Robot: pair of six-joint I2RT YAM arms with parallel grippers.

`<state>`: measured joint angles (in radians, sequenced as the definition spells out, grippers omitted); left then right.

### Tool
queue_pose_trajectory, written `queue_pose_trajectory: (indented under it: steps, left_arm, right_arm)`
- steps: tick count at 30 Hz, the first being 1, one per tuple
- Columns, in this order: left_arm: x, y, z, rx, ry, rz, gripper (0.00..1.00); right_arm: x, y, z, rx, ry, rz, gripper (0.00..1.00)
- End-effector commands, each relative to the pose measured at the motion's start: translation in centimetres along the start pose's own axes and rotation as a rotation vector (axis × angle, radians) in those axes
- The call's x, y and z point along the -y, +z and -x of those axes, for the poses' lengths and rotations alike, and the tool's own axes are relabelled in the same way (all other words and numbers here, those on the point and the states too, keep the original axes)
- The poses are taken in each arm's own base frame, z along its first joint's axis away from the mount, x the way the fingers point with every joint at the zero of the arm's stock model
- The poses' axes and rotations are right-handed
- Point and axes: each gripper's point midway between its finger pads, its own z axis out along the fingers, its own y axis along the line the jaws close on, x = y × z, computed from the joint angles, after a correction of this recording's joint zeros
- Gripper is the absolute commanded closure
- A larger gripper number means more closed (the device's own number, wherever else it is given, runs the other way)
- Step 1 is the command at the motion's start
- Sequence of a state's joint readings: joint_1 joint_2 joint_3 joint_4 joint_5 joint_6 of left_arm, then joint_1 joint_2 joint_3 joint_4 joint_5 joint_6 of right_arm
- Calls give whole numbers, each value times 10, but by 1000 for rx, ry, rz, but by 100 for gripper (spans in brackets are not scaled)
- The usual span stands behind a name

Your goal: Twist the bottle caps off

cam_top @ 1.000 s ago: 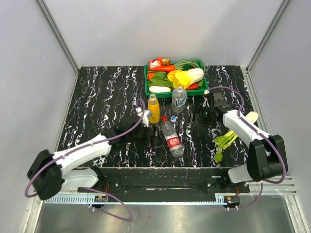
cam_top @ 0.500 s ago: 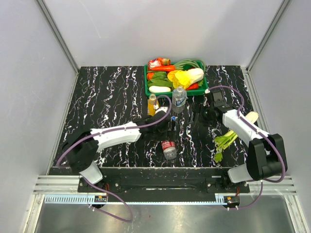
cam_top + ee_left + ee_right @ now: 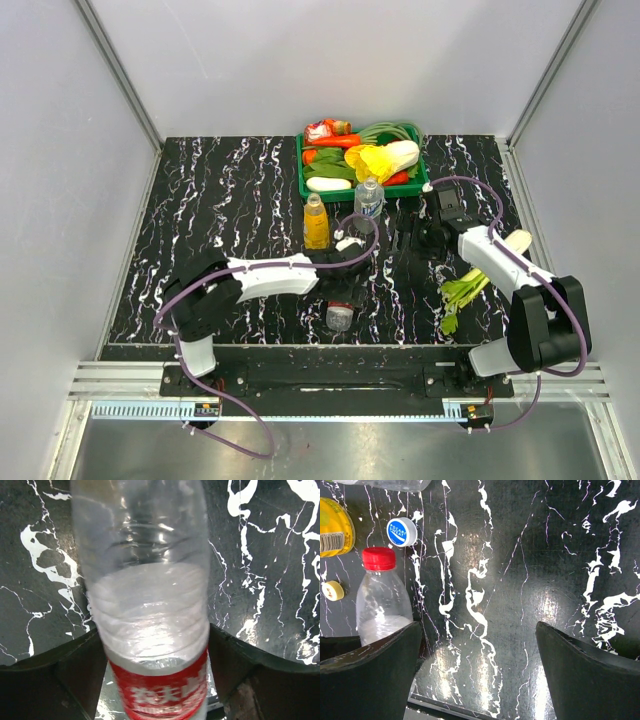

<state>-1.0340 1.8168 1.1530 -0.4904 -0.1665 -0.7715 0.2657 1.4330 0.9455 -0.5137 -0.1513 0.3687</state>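
Observation:
The red-label bottle (image 3: 150,610) sits between my left gripper's (image 3: 155,635) fingers (image 3: 75,670), which press on both its sides near the label. From above, this bottle (image 3: 340,316) lies mostly hidden under the left gripper (image 3: 338,298). Its red cap (image 3: 378,558) is still screwed on. A blue cap (image 3: 401,531) and a yellow cap (image 3: 332,590) lie loose on the table. The orange juice bottle (image 3: 316,222) and the water bottle (image 3: 368,198) stand by the tray. My right gripper (image 3: 410,232) (image 3: 479,625) hangs open and empty over bare table, to the bottles' right.
A green tray (image 3: 303,160) full of vegetables stands at the back, just behind the bottles. Leafy green stalks (image 3: 462,292) lie on the table beside the right arm. The left arm stretches across the table's front middle.
The left arm swung right over the lying red-label bottle, and its jaws narrowed onto it. The bottle shifted nearer the front edge and now shows only its base end. The right arm stayed put.

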Motion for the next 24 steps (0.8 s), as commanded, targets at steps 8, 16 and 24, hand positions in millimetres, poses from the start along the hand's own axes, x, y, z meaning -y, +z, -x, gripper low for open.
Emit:
queue_pose_trajectory:
  steps: [8,16,24]
  left_arm:
    - [8,-35,10,86,97,-112,35]
    - [13,-95,22,211,196,-263,47]
    - [3,-136,17,295,270,-342,57]
  right_arm:
    - [-28,-35,30,132,14,109,0]
    - [-72,-77,36,185,-3,337,0]
    - [-127,-130,42,217,51,653,0]
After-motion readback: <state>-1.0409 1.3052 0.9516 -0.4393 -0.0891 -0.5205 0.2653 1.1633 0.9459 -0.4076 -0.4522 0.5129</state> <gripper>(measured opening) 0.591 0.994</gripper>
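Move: The red-capped bottle lies between the left gripper's open fingers, its middle some 2 cm ahead of the hand point and about 1 cm lower. From that hand, the orange bottle stands roughly 9 cm ahead and 6 cm left, the blue-labelled bottle 12 cm ahead and 5 cm right, and the blue cap 9 cm ahead and 3 cm right. The red cap is about 11 cm left of the right gripper, 1 cm back and 7 cm below. Close the left gripper on the red-capped bottle at its label, then lift it about 11 cm, easing slightly left and back while the wrist turns clockwise and tips the cap end up. Meanwhile raise the right gripper, kept wide open, by a similar height and bring it about 5 cm left towards the red cap, rolling its left side up some 20 degrees. ##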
